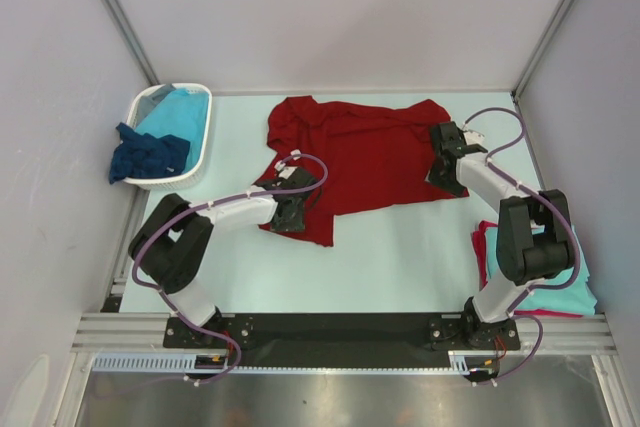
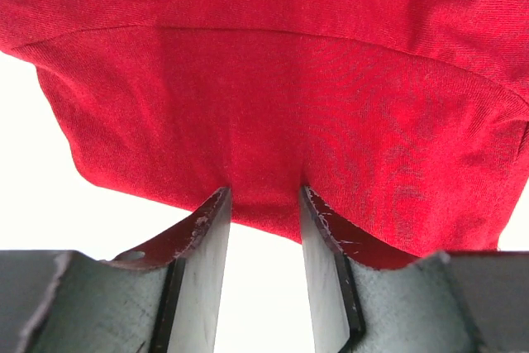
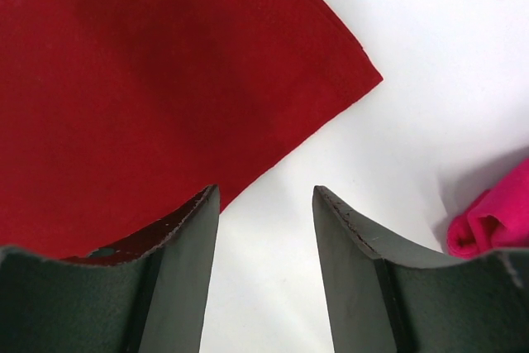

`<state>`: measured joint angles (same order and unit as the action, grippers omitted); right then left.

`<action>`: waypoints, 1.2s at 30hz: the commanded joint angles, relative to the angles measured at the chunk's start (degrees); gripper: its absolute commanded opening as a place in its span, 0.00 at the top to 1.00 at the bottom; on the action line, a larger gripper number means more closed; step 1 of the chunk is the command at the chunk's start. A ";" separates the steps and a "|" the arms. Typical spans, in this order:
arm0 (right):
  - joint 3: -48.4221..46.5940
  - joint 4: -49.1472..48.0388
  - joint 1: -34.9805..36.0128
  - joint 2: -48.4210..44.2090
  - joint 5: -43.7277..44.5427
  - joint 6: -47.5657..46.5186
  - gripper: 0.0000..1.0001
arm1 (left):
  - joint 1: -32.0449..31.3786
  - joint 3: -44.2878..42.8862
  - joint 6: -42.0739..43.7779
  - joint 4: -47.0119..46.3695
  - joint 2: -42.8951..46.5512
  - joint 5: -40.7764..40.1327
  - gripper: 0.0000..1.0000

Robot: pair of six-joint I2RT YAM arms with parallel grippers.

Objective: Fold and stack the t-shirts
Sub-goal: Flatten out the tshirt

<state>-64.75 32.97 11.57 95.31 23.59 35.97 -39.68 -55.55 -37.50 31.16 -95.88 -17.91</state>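
Note:
A dark red t-shirt [image 1: 350, 152] lies spread and partly rumpled on the pale table. My left gripper [image 1: 290, 209] sits at its lower left hem. In the left wrist view that gripper [image 2: 264, 190] is open, the red cloth [image 2: 273, 80] hem crossing its fingertips and bare table showing between the fingers. My right gripper [image 1: 447, 172] is at the shirt's right edge. It [image 3: 266, 189] is open over bare table beside the shirt's corner [image 3: 149, 80], its left finger over the cloth. A turquoise t-shirt [image 1: 180, 112] and a navy one [image 1: 148, 155] lie in the basket.
The white plastic basket [image 1: 203, 142] stands at the back left. Folded turquoise and red cloth [image 1: 565, 292] lies at the near right by the right arm's base; a pink-red fold [image 3: 488, 221] shows in the right wrist view. Frame posts and walls border the table.

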 commanded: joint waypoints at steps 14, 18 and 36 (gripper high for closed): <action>-0.38 -0.98 -1.38 2.16 1.89 -0.37 0.46 | -0.57 1.32 -0.56 -1.62 -1.33 2.35 0.84; -0.11 -1.50 -1.91 3.04 1.46 -0.46 0.46 | -0.31 1.67 -1.35 -1.98 -2.12 4.11 0.99; -1.87 -3.70 -3.57 11.48 -0.48 -0.37 0.46 | -0.31 1.50 -0.56 0.22 1.83 1.48 0.99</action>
<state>-65.30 30.89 8.67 104.14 22.85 35.33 -39.88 -55.18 -37.54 29.87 -95.85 -16.49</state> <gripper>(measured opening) 0.542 0.013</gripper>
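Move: The t-shirt's sleeve hem lies right at the open left fingertips, about 1 cm below; its right corner is some 9 cm right and 3 cm back, its left corner about 7 cm left and 1 cm ahead. For the right hand, the t-shirt's near edge is about 2 cm right, level ahead, 6 cm below; its right corner is about 6 cm right and 1 cm ahead, and the folded stack some 20 cm right and 17 cm back. Left fingers pinch the sleeve hem; the open right hand sinks about 5 cm, slightly right, to the near edge. ##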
